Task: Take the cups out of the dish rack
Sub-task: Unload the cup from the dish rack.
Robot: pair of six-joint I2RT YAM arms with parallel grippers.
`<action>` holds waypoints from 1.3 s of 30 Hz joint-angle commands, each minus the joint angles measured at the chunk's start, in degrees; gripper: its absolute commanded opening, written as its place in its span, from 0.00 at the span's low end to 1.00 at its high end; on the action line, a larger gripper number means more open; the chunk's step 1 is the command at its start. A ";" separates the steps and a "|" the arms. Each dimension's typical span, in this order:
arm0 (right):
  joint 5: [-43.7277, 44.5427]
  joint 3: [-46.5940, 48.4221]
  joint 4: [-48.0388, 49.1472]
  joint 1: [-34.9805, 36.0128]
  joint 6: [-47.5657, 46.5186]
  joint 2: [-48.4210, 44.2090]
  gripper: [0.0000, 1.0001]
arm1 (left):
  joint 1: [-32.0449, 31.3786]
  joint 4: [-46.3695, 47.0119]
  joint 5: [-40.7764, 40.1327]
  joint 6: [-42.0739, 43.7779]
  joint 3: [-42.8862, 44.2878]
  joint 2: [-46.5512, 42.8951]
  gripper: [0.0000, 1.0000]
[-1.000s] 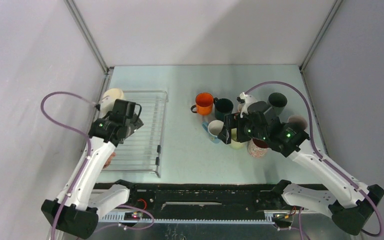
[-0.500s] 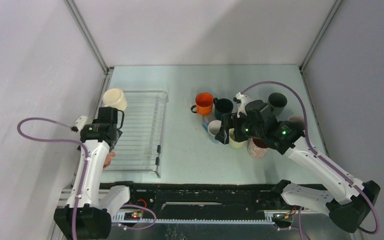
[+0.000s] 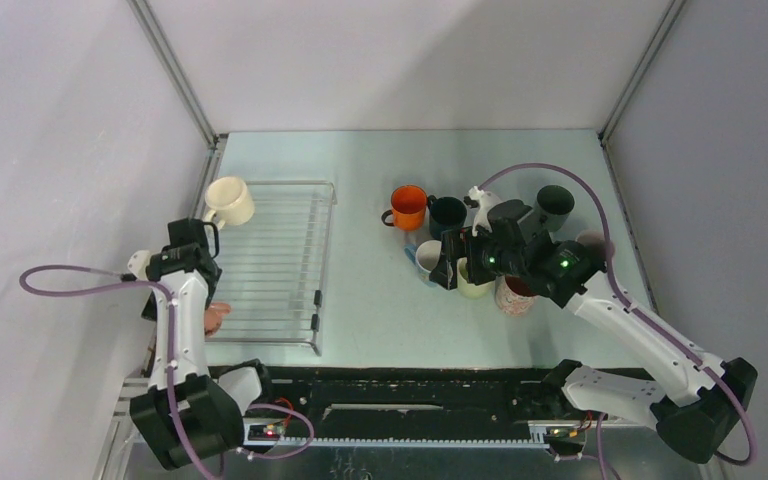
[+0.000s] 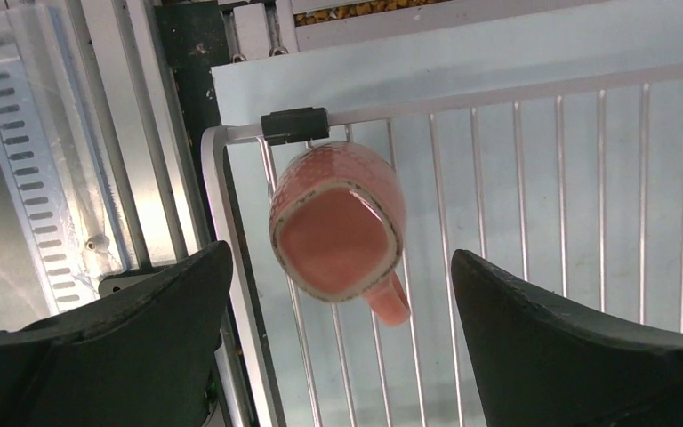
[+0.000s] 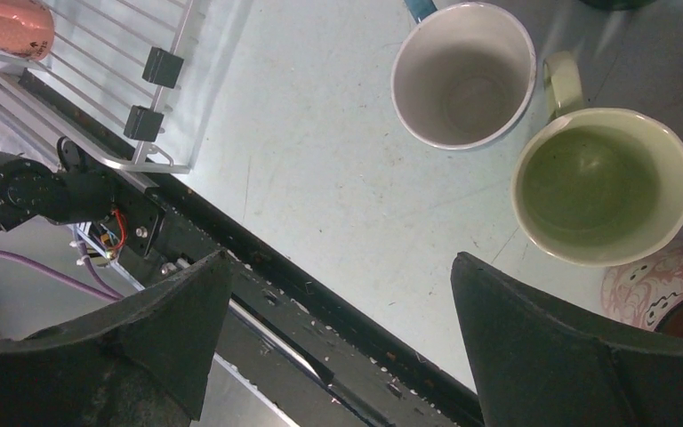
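Observation:
The dish rack [image 3: 278, 262] of silvery wire lies on the left of the table. A cream cup [image 3: 230, 200] stands at its far left corner. A pink cup [image 4: 338, 229] rests at the near left corner, its base turned up toward the left wrist camera and its handle at the lower right. My left gripper [image 4: 340, 256] hangs open above it, one finger on either side and well apart from it. On the right, my right gripper [image 5: 340, 260] is open and empty above the table, beside a white cup [image 5: 462, 76] and a pale green cup [image 5: 600, 187].
Several cups stand upright in a cluster right of centre: orange [image 3: 409, 207], dark teal [image 3: 448, 213], dark [image 3: 555, 200] and a pink patterned one [image 3: 513, 298]. The black rail [image 3: 410, 390] runs along the near edge. Walls close in both sides.
My left arm has swung back from the rack's far left end to its near left corner, uncovering the cream cup. The right arm has barely shifted. Both grippers stay open.

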 commanded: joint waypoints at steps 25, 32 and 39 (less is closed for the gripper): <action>3.68 -0.01 -2.26 -0.40 -0.31 -1.69 1.00 | 4.24 13.93 6.89 6.44 -6.42 8.72 0.33; 3.50 0.02 -1.65 -0.31 0.12 -1.89 1.00 | 2.41 13.42 7.64 11.12 -3.80 7.36 0.03; 3.29 0.00 -1.04 -0.35 0.42 -1.67 1.00 | -2.10 12.01 7.68 13.74 -0.41 7.44 0.00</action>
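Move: The pink cup sits in the near left corner of the rack, about 7 cm below the open left hand, roughly 3 cm to its left and 1 cm ahead. The rack rail's black clip is just beside that cup, about 4 cm left and 2 cm back of it. The cream cup is some 25 cm ahead of the pink cup and 6 cm to its right. From the right hand, the pink cup is about 55 cm left, 5 cm back and 15 cm lower. The left fingers close on the pink cup's body from both sides and keep it pinched. To get there the hand sinks about 5 cm, one finger passing either side of the cup, and eases slightly forward. With the grip made, it carries on 1 cm or so forward, then shifts about 1.5 cm right, level, and swivels some 10 degrees clockwise. ##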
